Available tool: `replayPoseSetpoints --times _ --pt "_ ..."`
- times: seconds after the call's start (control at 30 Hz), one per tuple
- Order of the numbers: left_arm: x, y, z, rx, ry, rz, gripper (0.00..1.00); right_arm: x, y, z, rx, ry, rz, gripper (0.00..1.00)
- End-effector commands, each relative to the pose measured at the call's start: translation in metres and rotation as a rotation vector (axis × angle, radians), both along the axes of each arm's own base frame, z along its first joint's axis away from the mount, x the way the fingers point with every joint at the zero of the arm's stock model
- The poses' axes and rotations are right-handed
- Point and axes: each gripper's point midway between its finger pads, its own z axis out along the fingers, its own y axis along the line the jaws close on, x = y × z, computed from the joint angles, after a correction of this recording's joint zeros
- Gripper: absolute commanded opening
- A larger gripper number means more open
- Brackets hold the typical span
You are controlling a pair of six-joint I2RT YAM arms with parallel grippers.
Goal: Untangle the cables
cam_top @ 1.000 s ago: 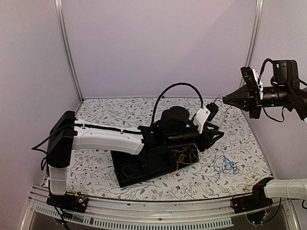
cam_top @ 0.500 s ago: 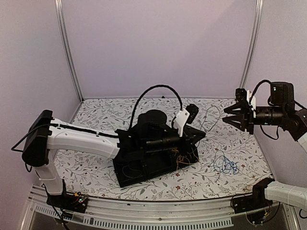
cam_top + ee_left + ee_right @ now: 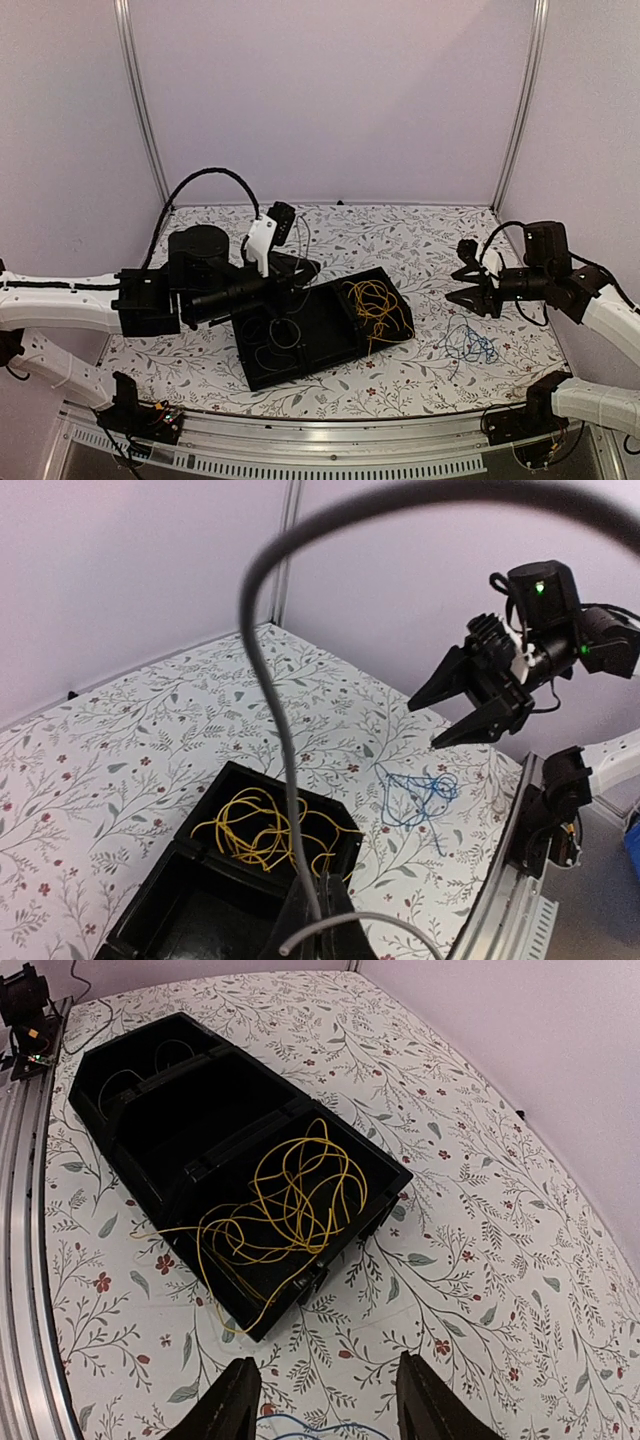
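A yellow cable bundle (image 3: 372,305) (image 3: 290,1200) (image 3: 255,830) lies in the right compartment of the black tray (image 3: 255,375), with one strand hanging over the rim. A blue cable tangle (image 3: 470,345) (image 3: 420,795) rests on the table right of the tray. My left gripper (image 3: 312,266) (image 3: 325,910) hovers over the tray's left end, shut on a thin dark cable (image 3: 275,730) that loops up past its camera. My right gripper (image 3: 452,286) (image 3: 325,1380) (image 3: 425,725) hangs open and empty well above the blue tangle, whose edge (image 3: 310,1428) shows between its fingers.
Thin dark wires (image 3: 268,335) lie in the tray's left compartment. The floral table ends in a metal rail (image 3: 330,455) at the near edge. Purple walls and upright posts (image 3: 520,100) enclose the back and sides.
My left arm pulled back to the left off the tray and its jaws closed, uncovering the yellow bundle. The right gripper came down from high on the right and opened.
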Motion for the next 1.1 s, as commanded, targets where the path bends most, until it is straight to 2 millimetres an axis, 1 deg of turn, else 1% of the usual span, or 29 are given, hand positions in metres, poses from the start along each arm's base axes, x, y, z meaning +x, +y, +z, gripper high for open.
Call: replayPoseSetpoints --times 0.0,0.07,0.13,0.2,0.23,0.3,0.43,0.57,0.67,0.8,0.87,0.9,1.07 --pt "0.015 0.056 -0.029 0.054 0.026 0.184 0.00 0.013 -0.002 0.011 0.020 -0.069 -0.038 0.50" --pt "0.018 0.071 -0.035 0.037 0.022 0.223 0.00 0.014 -0.002 0.009 0.017 -0.063 -0.041 0.50" --pt "0.021 0.084 -0.047 0.026 0.016 0.259 0.00 0.014 -0.003 0.008 0.014 -0.058 -0.041 0.50" --pt "0.022 0.091 -0.056 0.006 0.001 0.268 0.00 0.015 -0.003 0.005 0.010 -0.049 -0.042 0.50" --pt "0.023 0.092 -0.057 -0.015 -0.011 0.272 0.00 0.015 -0.003 0.004 0.009 -0.046 -0.042 0.50" --pt "0.026 0.098 -0.073 -0.002 -0.016 0.296 0.00 0.015 -0.003 0.002 0.007 -0.041 -0.042 0.50" --pt "0.029 0.103 -0.096 -0.002 -0.026 0.327 0.00 0.015 -0.004 0.000 0.004 -0.037 -0.040 0.51" --pt "0.030 0.101 -0.120 0.026 0.010 0.328 0.00 0.016 -0.004 -0.003 0.001 -0.029 -0.042 0.51" --pt "0.027 0.100 -0.138 0.057 0.070 0.324 0.00 0.015 -0.004 -0.004 -0.001 -0.024 -0.039 0.51" --pt "0.020 0.102 -0.152 0.059 0.130 0.307 0.00 0.015 -0.004 -0.006 -0.004 -0.022 -0.033 0.51" --pt "0.019 0.106 -0.151 0.043 0.137 0.314 0.00 0.015 -0.003 -0.006 -0.005 -0.023 -0.030 0.51" --pt "0.019 0.105 -0.146 0.029 0.134 0.311 0.00 0.015 -0.004 -0.007 -0.006 -0.020 -0.030 0.51" --pt "0.022 0.086 -0.106 -0.004 0.080 0.258 0.00 0.015 -0.003 -0.009 -0.008 -0.015 -0.023 0.51"
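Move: The left hand holds the thin grey cable high up. The black box's left compartment, where it is taken, lies about 7 cm to the left, 3 cm ahead and 26 cm below. The middle compartment is some 7 cm to the right and 8 cm ahead, the yellow cable roughly 21 cm right and 13 cm ahead, both similarly low. From the right hand the left compartment is about 48 cm left, level fore-and-aft, 16 cm below. Keeping its closed fingers on the grey cable, the left hand carries it down towards the box's left compartment, about 15 cm in all. It swings left some 10 cm as it starts to sink, then drops nearly straight and slows to a stop above the compartment, the wrist turning about 15 degrees counter-clockwise. ##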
